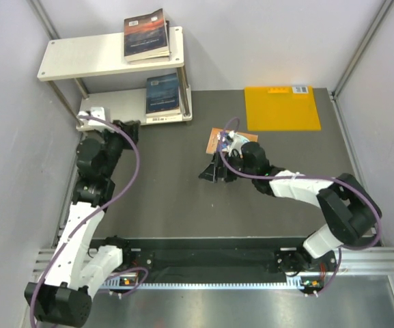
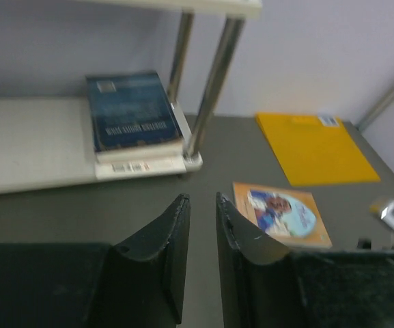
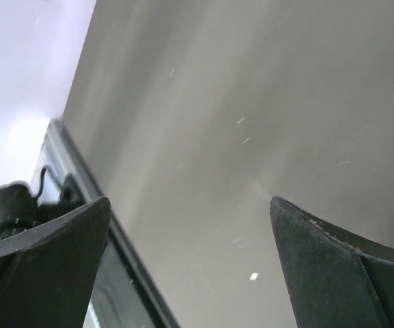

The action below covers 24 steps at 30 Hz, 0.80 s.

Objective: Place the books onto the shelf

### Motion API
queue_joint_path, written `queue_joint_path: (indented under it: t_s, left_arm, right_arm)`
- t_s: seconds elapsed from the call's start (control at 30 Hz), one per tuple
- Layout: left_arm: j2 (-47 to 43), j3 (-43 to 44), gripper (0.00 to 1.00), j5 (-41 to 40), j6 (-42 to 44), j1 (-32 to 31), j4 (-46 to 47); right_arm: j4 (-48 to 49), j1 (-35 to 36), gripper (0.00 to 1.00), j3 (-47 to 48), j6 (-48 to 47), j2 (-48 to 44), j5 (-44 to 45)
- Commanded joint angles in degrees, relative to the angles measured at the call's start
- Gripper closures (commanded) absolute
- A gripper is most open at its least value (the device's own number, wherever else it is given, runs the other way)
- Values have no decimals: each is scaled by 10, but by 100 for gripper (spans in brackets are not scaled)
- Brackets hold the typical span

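Observation:
The shelf point(image 1: 80, 58) stands at the back left. A dark book with a reddish glow point(image 1: 147, 34) tops a stack on its upper board. A dark blue book point(image 1: 163, 92) point(image 2: 134, 113) lies on another book on the lower board point(image 2: 33, 140). An orange-brown book with a blue picture point(image 1: 218, 139) point(image 2: 282, 213) lies flat on the table, partly hidden by the right wrist. My left gripper point(image 1: 130, 127) point(image 2: 202, 198) hovers in front of the lower board, jaws a narrow gap apart and empty. My right gripper point(image 1: 214, 172) point(image 3: 190, 201) stands wide open over bare table, just in front of that book.
A large plain orange-yellow sheet point(image 1: 282, 109) point(image 2: 316, 147) lies flat at the back right. Grey walls close in both sides and the back. The shelf's metal legs point(image 2: 214, 82) stand at the lower board's right corner. A black rail point(image 1: 203, 256) runs along the near edge.

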Motion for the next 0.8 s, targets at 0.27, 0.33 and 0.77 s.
queue_joint_path:
  t_s: [0.27,0.33,0.77]
  left_arm:
    - [138,-74,72,153,-146,-95,-9]
    - [203,-46,75,164,-154,-117,-13]
    - [551,289,100,116,-75,-249,-108]
  right_arm:
    - [-143,-226,0,42,-75,-75,10]
    - [-151,-266,0,49,-86,-63,-15]
    - [-197,-307,0,163,-103,84,-59]
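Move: The Othello book lies flat on the table about 15 cm ahead of the right hand, 10 cm to its right and 11 cm below. From the left hand it is some 9 cm ahead, 32 cm to the right and 34 cm down. The yellow folder stands about 18 cm beyond the book and 26 cm to its right. The blue book on the lower shelf is roughly 18 cm beyond the Othello book and 28 cm to its left. The left hand sweeps right and down, about 22 cm each way, towards the near left side of the Othello book, tipping its fingers down nearly 50 degrees, turning clockwise and closing them empty. The right hand, fingers wide open, rises slightly, then sweeps right and forward across the book's near side, turning clockwise, and settles just off its right end. ##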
